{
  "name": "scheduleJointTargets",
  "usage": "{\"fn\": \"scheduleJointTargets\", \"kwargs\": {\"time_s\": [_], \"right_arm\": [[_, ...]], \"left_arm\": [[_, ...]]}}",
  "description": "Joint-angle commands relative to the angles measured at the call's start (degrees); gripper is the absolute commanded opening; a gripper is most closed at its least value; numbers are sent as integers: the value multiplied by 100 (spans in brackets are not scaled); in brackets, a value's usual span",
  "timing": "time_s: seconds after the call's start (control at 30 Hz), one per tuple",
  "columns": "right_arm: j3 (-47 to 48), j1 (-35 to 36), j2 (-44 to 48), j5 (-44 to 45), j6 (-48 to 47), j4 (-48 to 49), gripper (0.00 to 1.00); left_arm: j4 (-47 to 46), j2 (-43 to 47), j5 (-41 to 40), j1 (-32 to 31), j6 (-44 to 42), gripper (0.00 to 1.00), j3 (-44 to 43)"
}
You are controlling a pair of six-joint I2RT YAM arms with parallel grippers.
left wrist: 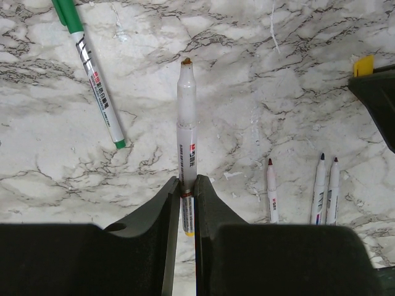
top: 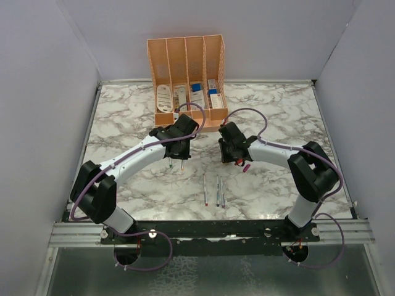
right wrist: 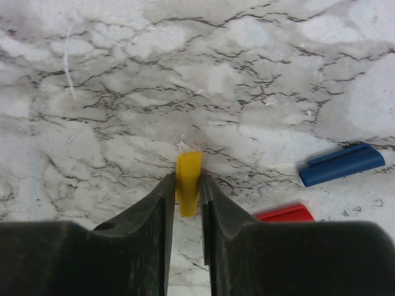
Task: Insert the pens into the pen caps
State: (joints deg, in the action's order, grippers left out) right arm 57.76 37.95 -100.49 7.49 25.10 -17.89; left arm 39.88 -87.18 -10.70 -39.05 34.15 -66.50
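Observation:
My left gripper [left wrist: 187,180] is shut on a grey-white pen [left wrist: 187,117], which points away from the wrist with its brownish tip bare. My right gripper [right wrist: 185,177] is closing on the yellow pen cap [right wrist: 188,179], which sticks out past the fingertips. In the top view both grippers hang over the table's middle, left [top: 176,161] and right [top: 234,157], a short gap apart. A green-capped pen [left wrist: 95,77] lies on the marble. Three uncapped pens [top: 217,190] lie side by side nearer the bases. A blue cap [right wrist: 341,164] and a red cap [right wrist: 285,214] lie right of the right gripper.
A peach organizer [top: 185,80] with white and blue boxed items stands at the back of the marble table [top: 278,117]. A magenta cap [top: 245,167] lies just below the right gripper. Grey walls close in the left, right and far sides.

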Motion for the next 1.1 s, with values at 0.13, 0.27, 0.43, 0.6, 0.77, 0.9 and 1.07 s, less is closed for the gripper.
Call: {"fn": "scheduleJointTargets", "kwargs": {"time_s": [0.13,0.27,0.43,0.6,0.77,0.9,1.07], "right_arm": [[-75,54,-479,169,127,-754,1],[25,54,-333,57,95,-636,1],[329,45,91,113,4,-440,1],[499,-20,760,482,-175,-76,1],[276,-343,1709,577,-200,594,1],[-194,-627,2574,335,-223,1488,1],[-527,-693,3332,-10,-331,2340,1]], "left_arm": [[-314,245,312,73,-104,0,125],[-500,273,423,73,-207,0,148],[-724,388,448,77,-304,0,173],[-1396,637,720,73,-354,0,437],[-2517,965,1252,77,-434,0,935],[-3316,1156,1769,73,-590,0,1161],[-4492,1402,2614,77,-798,0,1446]]}}
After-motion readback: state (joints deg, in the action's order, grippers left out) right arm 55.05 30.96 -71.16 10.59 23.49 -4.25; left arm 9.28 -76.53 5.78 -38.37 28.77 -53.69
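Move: The yellow pen cap lies on the table right between the open right fingers, about level with their pads. Beside it the red cap lies some 5 cm right and 1 cm back, the blue cap 6 cm right and 3 cm ahead. From the left hand, still holding a pen, the yellow cap is roughly 15 cm right, 1 cm ahead and 10 cm below; the green pen lies about 5 cm left, 3 cm ahead and 10 cm below that hand. Right pinches and lifts the yellow cap about 20 cm, tilting up; left brings its pen right and up. ##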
